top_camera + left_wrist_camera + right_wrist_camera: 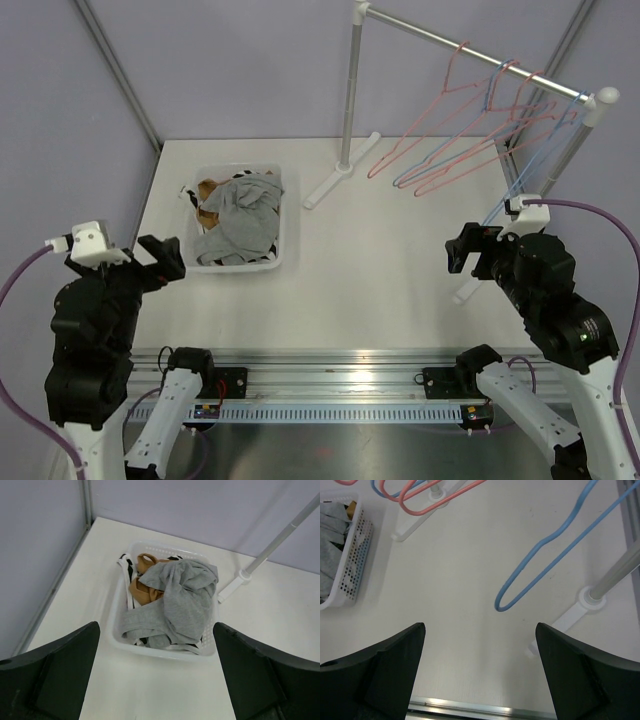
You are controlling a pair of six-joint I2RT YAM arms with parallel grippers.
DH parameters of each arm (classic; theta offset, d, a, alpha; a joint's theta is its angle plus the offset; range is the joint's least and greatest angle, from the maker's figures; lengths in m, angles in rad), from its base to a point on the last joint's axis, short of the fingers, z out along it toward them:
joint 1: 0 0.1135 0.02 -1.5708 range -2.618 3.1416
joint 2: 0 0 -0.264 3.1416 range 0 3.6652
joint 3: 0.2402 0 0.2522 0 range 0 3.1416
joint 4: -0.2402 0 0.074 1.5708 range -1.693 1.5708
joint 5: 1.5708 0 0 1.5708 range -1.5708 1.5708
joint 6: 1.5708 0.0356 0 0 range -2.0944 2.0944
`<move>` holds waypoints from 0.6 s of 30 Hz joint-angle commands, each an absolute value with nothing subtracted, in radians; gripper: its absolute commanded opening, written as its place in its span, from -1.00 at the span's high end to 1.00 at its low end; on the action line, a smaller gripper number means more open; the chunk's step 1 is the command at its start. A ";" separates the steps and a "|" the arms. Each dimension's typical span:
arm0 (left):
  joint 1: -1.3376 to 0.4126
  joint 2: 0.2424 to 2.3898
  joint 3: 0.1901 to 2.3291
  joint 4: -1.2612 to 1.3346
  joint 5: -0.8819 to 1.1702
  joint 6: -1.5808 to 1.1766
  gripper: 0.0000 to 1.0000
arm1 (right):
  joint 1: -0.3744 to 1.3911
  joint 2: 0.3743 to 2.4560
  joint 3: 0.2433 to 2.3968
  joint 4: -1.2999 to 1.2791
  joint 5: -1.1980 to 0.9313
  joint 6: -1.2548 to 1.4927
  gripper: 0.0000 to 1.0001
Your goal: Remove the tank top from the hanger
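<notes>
A grey tank top [182,597] lies crumpled in a white basket [165,652] on top of other clothes, seen in the left wrist view. The same grey heap [240,222] fills the basket [285,215] at the table's left. Several pink hangers [450,140] and two blue hangers [530,170] hang bare from the rail [450,40]; one blue hanger's loop [540,545] shows in the right wrist view. My left gripper [165,258] [155,630] stands open just in front of the basket, holding nothing. Near the rack's right post, my right gripper [462,255] [480,626] is open and empty, below one blue hanger.
The rack's left post [350,90] and its white foot [335,180] stand right of the basket. The right post's foot [585,602] is near my right gripper. Tan and black-and-white clothes [142,580] lie under the grey one. A metal rail [330,375] runs along the near edge.
</notes>
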State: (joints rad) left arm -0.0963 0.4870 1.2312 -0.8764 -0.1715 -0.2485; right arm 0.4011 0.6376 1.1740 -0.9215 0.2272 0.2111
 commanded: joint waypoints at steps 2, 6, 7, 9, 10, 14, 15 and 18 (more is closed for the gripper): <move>-0.100 0.437 1.204 -0.992 -0.249 -0.172 -0.98 | 0.402 0.612 1.155 -0.907 0.327 0.170 -0.99; -0.115 0.345 1.132 -1.008 -0.116 -0.118 -0.98 | 0.400 0.575 1.140 -0.916 0.350 0.170 -0.99; -0.117 0.330 1.115 -1.002 -0.118 -0.126 -0.98 | 0.402 0.559 1.135 -0.916 0.353 0.172 -0.99; -0.117 0.287 1.083 -0.993 -0.124 -0.130 -0.98 | 0.402 0.537 1.114 -0.910 0.348 0.170 -0.99; -0.117 0.272 1.056 -0.986 -0.126 -0.135 -0.98 | 0.402 0.516 1.106 -0.907 0.348 0.169 -0.99; -0.118 0.224 1.034 -0.953 -0.123 -0.124 -0.98 | 0.400 0.477 1.062 -0.865 0.344 0.166 -0.99; -0.120 0.222 1.029 -0.947 -0.114 -0.123 -0.98 | 0.400 0.474 1.055 -0.859 0.342 0.169 -0.99; -0.120 0.232 1.019 -0.937 -0.098 -0.127 -0.98 | 0.402 0.477 1.042 -0.838 0.334 0.184 -0.99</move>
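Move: In the basket, the grey tank top lies on the clothes pile about 20 cm ahead of the left hand, 9 cm to its right and 30 cm below. The basket around it is likewise about 20 cm ahead and 8 cm right, 33 cm down; the rack's left foot stands some 30 cm ahead and 36 cm right, at table height. From the right hand the tank top is about 17 cm ahead, 50 cm left and 25 cm lower. Drawing back and then mostly sinking, the empty left hand goes down about 7 cm and back 4 cm in front of the basket, its left side rolling up slightly. The right hand eases about 2.5 cm to its right, backing 2 cm and dropping slightly, away from the basket and the blue hanger's lower corner. Both grippers stay wide open and touch nothing. ##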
